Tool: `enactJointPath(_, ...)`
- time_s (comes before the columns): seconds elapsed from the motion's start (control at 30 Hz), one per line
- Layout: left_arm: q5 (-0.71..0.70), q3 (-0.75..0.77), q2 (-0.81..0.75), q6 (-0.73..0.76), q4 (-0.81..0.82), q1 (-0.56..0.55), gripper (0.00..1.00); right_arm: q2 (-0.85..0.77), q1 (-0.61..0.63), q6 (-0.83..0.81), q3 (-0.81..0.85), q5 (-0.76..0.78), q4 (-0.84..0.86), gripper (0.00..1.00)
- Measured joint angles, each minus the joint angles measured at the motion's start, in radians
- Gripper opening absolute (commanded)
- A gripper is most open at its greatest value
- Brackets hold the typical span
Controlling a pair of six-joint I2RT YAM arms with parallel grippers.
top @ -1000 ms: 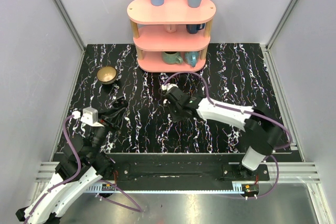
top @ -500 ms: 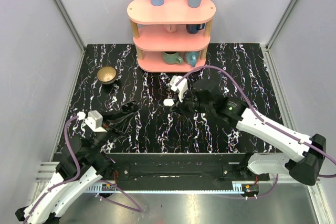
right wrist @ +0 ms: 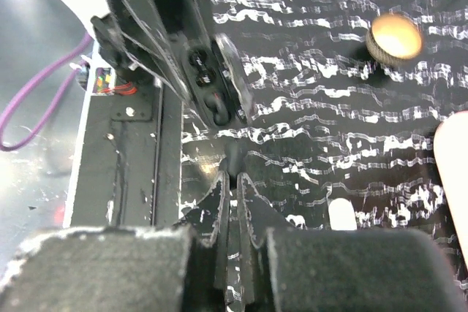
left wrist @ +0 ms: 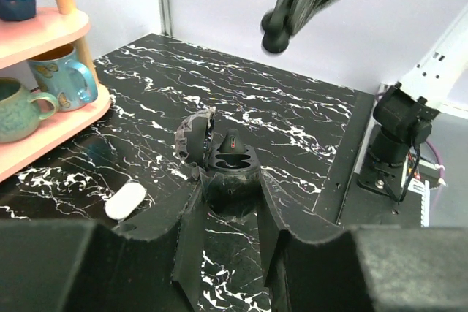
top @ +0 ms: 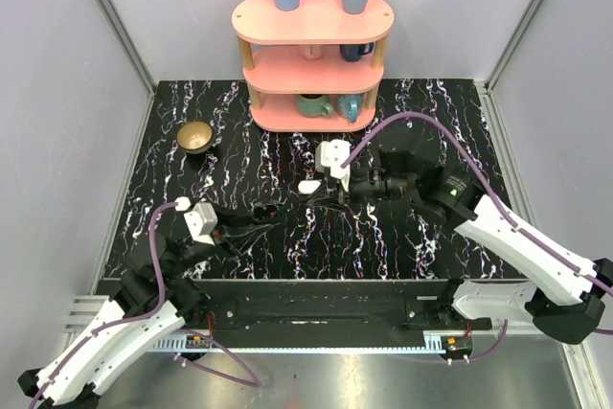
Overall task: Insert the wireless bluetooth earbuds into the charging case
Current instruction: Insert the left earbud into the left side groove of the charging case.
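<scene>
The charging case (left wrist: 230, 158) is black, not white. Its lid is open, and two sockets and a red light show inside. My left gripper (left wrist: 232, 195) is shut on its lower half and holds it upright above the table; the top view shows the case (top: 271, 210) left of centre. My right gripper (right wrist: 235, 174) is shut on a small dark rounded earbud (right wrist: 232, 160) and points at the case (right wrist: 212, 89) from a short gap. In the left wrist view this gripper (left wrist: 281, 23) hangs above and beyond the case, with the earbud (left wrist: 275, 36) at its tip.
A white oval piece (top: 308, 186) lies on the black marble table (top: 421, 122), just behind my right gripper (top: 305, 200). A pink shelf (top: 311, 55) with mugs and two blue cups stands at the back. A gold bowl (top: 195, 136) sits at the back left.
My left gripper has carried the open case right, toward the middle. The right arm has swung out to the right and its gripper now points left at the case.
</scene>
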Motion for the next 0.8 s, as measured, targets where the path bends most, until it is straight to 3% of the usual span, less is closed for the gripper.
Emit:
enactJointPath(0.4, 0.148, 0.007, 0.051, 0.006, 0.041, 0.000, 0.00, 0.043, 0.000, -0.064, 0.140, -0.227, -0.138, 0.00)
enactJointPath(0.8, 0.285, 0.015, 0.123, 0.006, 0.075, 0.000, 0.00, 0.133, 0.004, -0.090, 0.221, -0.311, -0.225, 0.00)
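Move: My right hand holds the left earbud; the open charging case, pinched in my left hand, lies about 8 cm to its left, 2 cm back and some 5 cm lower. From my left hand, that earbud is roughly 8 cm to the right, 2 cm ahead and 5 cm up. A white capsule lies on the table about 13 cm ahead of my right hand, in line sideways and some 27 cm below. I bring the case and the earbud together from both sides. My right hand draws back about 5 cm while rising 2–3 cm early on, turning nearly 20 degrees counter-clockwise; my left hand carries the case back and to the right, 3 cm each way, turning some 15 degrees clockwise under the earbud. Both keep their grips. ##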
